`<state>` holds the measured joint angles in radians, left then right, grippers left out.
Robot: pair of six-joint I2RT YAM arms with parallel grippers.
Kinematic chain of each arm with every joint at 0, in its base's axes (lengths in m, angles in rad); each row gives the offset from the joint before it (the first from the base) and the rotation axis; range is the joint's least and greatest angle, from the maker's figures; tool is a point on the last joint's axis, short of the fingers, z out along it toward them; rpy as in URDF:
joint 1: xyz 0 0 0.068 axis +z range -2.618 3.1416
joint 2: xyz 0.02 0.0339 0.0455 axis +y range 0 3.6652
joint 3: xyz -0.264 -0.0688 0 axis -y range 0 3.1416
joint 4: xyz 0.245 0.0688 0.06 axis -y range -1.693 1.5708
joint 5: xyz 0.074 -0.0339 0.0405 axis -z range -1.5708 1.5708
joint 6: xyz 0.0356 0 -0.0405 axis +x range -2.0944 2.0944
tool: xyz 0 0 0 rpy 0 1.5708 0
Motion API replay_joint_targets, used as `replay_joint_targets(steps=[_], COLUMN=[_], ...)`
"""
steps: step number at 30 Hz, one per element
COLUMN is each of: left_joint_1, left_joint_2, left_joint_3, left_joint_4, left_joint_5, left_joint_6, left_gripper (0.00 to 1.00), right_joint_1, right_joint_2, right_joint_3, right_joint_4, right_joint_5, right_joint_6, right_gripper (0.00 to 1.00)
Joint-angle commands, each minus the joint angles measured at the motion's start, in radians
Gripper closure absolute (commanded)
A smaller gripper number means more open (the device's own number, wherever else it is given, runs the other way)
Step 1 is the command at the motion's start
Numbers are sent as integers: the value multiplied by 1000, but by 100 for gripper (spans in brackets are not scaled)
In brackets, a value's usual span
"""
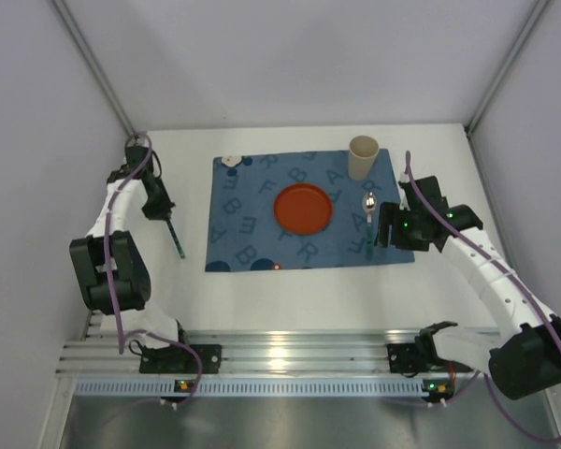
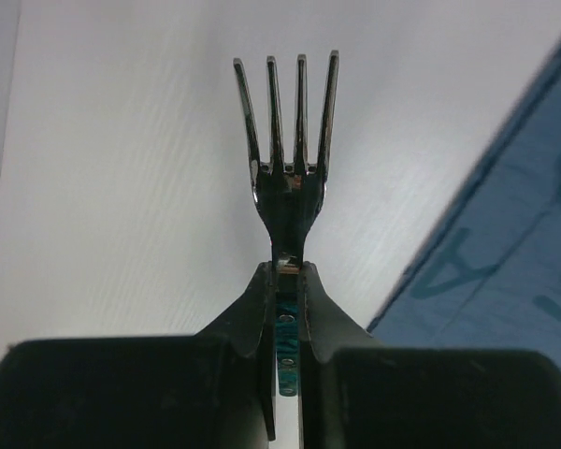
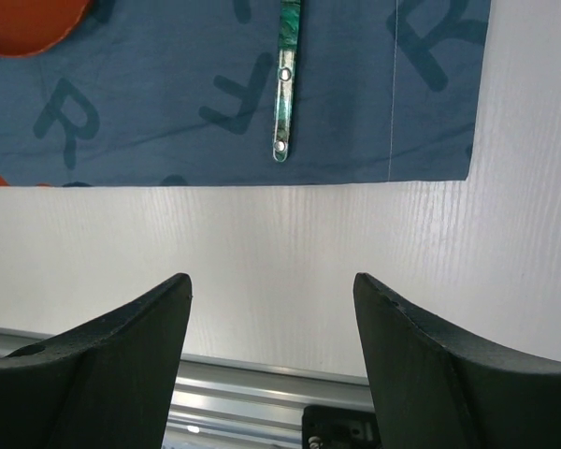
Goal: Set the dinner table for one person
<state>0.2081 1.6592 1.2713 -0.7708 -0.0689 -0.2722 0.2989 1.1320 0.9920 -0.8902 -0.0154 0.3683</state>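
The dinner table [image 1: 262,295] is a white top carrying a blue lettered placemat [image 1: 252,201]. On the mat sit a red plate [image 1: 303,208], a beige cup [image 1: 363,157] and a spoon [image 1: 367,213] with a teal handle. Left of the mat, my left gripper [image 1: 167,219] is shut on the teal handle of a fork [image 1: 177,239]. In the left wrist view the fork's [image 2: 288,140] tines stick out past that gripper [image 2: 287,268] over the white top. My right gripper [image 1: 386,230] stands open beside the spoon. In the right wrist view the spoon handle [image 3: 285,84] lies ahead of its empty, open jaws [image 3: 271,285].
A ribbed aluminium rail [image 1: 280,360] runs along the near edge, with both arm bases on it. A small white figure is printed on the mat's far left corner. Grey walls close in the left, right and back.
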Motion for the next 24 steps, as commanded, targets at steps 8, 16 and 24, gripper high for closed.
replay_joint_targets(steps=[8,16,24], left_joint_1=[-353,-437,-446], left_joint_2=[187,436,476], left_joint_3=[335,536,514], left_joint_4=[47,19,-2], left_joint_5=[127,116,78], left_joint_6=[33,15,2], left_gripper=[100,100,100], right_joint_1=[6,5,6], right_joint_2=[-5,-77,-112], right_joint_3=[102,86,60], right_joint_4=[-50,-107,-121], right_joint_5=[48,94,121], right_joint_6=[-11,9,49], right_gripper=[29,29,29])
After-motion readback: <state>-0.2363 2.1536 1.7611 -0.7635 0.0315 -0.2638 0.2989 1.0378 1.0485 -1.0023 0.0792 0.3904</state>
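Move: The left hand already holds the fork about 8 cm above the bare table. The empty strip of placemat beside the plate lies some 20 cm to its right and 10 ahead; the plate's middle is about 37 right and 8 ahead, and the placemat's bear face 20 ahead, 18 right. From the idle right hand that strip is roughly 37 cm left, 16 ahead and 13 below. Left hand swings the pinched fork about 20 cm right and forward over the placemat, turning 30° clockwise, then sinks. ##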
